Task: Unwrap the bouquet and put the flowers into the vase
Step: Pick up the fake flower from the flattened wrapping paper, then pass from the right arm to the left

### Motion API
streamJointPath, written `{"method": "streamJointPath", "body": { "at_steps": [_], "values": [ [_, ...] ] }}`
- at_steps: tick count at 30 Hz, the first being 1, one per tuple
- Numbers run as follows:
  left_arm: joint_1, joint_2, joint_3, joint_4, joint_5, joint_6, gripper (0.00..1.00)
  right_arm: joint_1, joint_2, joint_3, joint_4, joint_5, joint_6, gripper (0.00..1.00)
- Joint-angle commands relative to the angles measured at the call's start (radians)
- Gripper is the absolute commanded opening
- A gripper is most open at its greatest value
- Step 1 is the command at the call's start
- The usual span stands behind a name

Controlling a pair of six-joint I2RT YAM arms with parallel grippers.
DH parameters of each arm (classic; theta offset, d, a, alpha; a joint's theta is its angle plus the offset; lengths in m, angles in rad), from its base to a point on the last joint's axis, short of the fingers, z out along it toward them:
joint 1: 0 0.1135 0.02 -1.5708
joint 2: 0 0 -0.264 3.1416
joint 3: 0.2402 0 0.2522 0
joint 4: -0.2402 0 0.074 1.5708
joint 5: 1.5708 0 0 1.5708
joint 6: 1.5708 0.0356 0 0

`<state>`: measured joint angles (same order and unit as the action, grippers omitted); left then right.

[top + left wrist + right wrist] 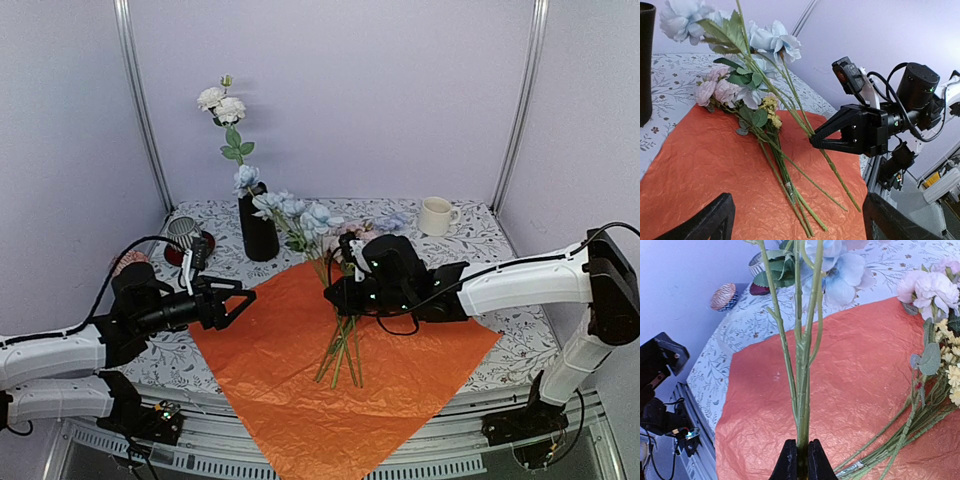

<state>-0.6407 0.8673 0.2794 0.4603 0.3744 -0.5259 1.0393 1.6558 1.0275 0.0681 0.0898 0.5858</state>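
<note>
The bouquet lies unwrapped: its orange sheet (290, 390) is spread flat, with loose flowers (343, 352) lying on it, stems toward the front. My right gripper (333, 297) (801, 459) is shut on the green stem (803, 390) of a spray of pale blue blooms (303, 213) (774, 42), lifted off the sheet and pointing toward the vase. The black vase (259, 233) (645, 60) stands at the back left and holds white roses (221, 103). My left gripper (240, 305) (800, 225) hangs open over the sheet's left corner, with nothing in it.
A white mug (436, 215) stands at the back right. A striped cup on a red saucer (186, 238) sits left of the vase. Pink blooms (715, 92) and yellow clusters (771, 107) lie with the stems still on the sheet. The sheet overhangs the table's front edge.
</note>
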Motion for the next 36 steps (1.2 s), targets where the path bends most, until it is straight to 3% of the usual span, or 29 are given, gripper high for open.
{"method": "streamJointPath", "body": {
  "at_steps": [1, 20, 26, 36],
  "values": [
    [-0.036, 0.03, 0.015, 0.11, 0.038, -0.064, 0.9, 0.001, -0.084, -0.065, 0.228, -0.083, -0.064, 0.03],
    [-0.159, 0.159, 0.091, 0.309, 0.004, -0.128, 0.9, 0.01, -0.225, -0.297, 0.72, -0.096, -0.152, 0.03],
    [-0.186, 0.223, 0.154, 0.335, 0.008, -0.109, 0.9, 0.01, -0.217, -0.293, 0.756, -0.175, -0.237, 0.03],
    [-0.251, 0.296, 0.212, 0.433, -0.009, -0.068, 0.92, 0.009, -0.195, -0.276, 0.775, -0.219, -0.228, 0.03]
  ]
}}
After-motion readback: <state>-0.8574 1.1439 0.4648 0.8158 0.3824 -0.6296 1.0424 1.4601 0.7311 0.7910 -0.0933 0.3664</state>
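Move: The blue flower's stem, where the right fingers still grip it, lies about 17 cm to the left hand's right, 4 cm ahead and 3 cm lower. The vase stands some 25 cm ahead of the left hand, its middle about 8 cm lower. From the right hand, that vase is about 22 cm ahead, 17 cm left and 3 cm lower; the pink blossoms lie roughly 18 cm ahead, 6 cm right and 10 cm below. Right hand lifts the gripped blue flower about 12 cm, tilting upward; open left hand approaches its stem, rightward and up. ##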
